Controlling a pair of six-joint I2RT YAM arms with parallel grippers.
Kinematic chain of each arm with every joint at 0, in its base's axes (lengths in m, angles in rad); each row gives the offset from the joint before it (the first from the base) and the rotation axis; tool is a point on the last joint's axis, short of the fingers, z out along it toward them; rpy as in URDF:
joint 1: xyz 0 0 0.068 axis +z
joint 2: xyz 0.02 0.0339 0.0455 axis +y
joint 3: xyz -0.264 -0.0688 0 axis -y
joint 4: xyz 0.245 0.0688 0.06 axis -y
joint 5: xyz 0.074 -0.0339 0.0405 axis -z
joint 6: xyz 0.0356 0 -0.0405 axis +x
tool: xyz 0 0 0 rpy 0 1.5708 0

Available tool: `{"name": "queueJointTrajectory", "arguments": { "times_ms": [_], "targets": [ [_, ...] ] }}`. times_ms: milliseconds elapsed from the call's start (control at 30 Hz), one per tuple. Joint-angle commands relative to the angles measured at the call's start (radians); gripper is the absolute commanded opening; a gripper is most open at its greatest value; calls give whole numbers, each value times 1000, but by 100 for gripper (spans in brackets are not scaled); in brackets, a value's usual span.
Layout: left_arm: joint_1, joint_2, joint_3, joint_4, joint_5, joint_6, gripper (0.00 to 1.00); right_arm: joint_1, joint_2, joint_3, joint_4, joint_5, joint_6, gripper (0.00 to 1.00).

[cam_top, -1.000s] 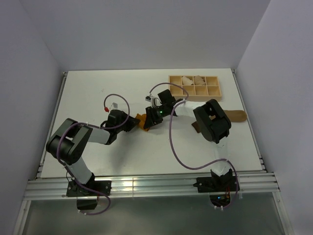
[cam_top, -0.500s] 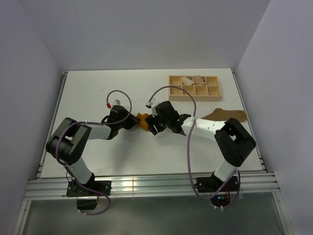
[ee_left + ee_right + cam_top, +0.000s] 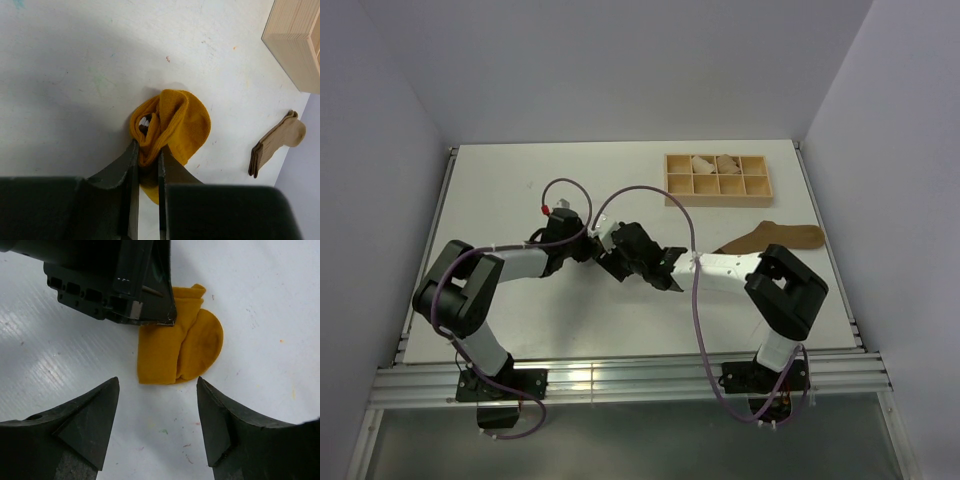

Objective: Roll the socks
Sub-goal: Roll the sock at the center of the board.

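The mustard-orange sock (image 3: 177, 117) lies bunched and partly rolled on the white table. My left gripper (image 3: 146, 152) is shut on its near fold. The right wrist view shows the same sock (image 3: 180, 347) folded, with the left gripper's black body (image 3: 115, 280) over its top edge. My right gripper (image 3: 158, 381) stands open just short of the sock, touching nothing. In the top view the two grippers meet at mid-table, left (image 3: 586, 246) and right (image 3: 612, 258), and hide this sock. The tan-brown sock (image 3: 775, 238) lies flat at the right, also seen as the tan-brown sock (image 3: 277, 142).
A wooden compartment tray (image 3: 718, 190) sits at the back right with pale rolled bundles in its rear cells; its corner (image 3: 295, 40) shows in the left wrist view. The right arm (image 3: 720, 268) stretches low across the table. A cable (image 3: 695, 300) loops near it.
My right gripper has opened and let go of the mustard sock, and it has risen slightly. The left gripper keeps its hold and has stayed in place.
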Motion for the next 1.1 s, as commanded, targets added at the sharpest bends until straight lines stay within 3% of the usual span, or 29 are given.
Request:
{"name": "queueJointTrajectory", "arguments": {
  "times_ms": [0, 867, 1067],
  "targets": [
    [0, -26, 26, -89, 12, 39, 0, 27, 30, 49, 64, 89, -69, 70],
    [2, -36, 50, -124, 48, 30, 0, 91, 195, 46, 176, 159, -109, 60],
    [0, -30, 52, -119, 65, 21, 0, 96, 218, 36, 182, 182, -100, 48]
  ]
}}
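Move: The mustard sock, bunched up, has its middle about 4 cm ahead of the right hand, 3 cm to its left and 6 cm below. The left gripper's closed tips hold it, some 5 cm ahead and 5 cm left of the right hand. The wooden tray stands about 22 cm ahead and 27 cm to the right. From the left hand, the mustard sock's middle is about 1 cm ahead, 3 cm right and 1 cm lower. Lower the right gripper about 4.5 cm onto the loose side of the mustard sock, easing some 2 cm left on the way, mostly early, and tilting the wrist about 10 degrees. Bring its fingers down astride the near edge of the bundle and narrow them from wide to half open, without gripping yet. Keep the left fingers pinching the sock, easing back barely a centimetre. ##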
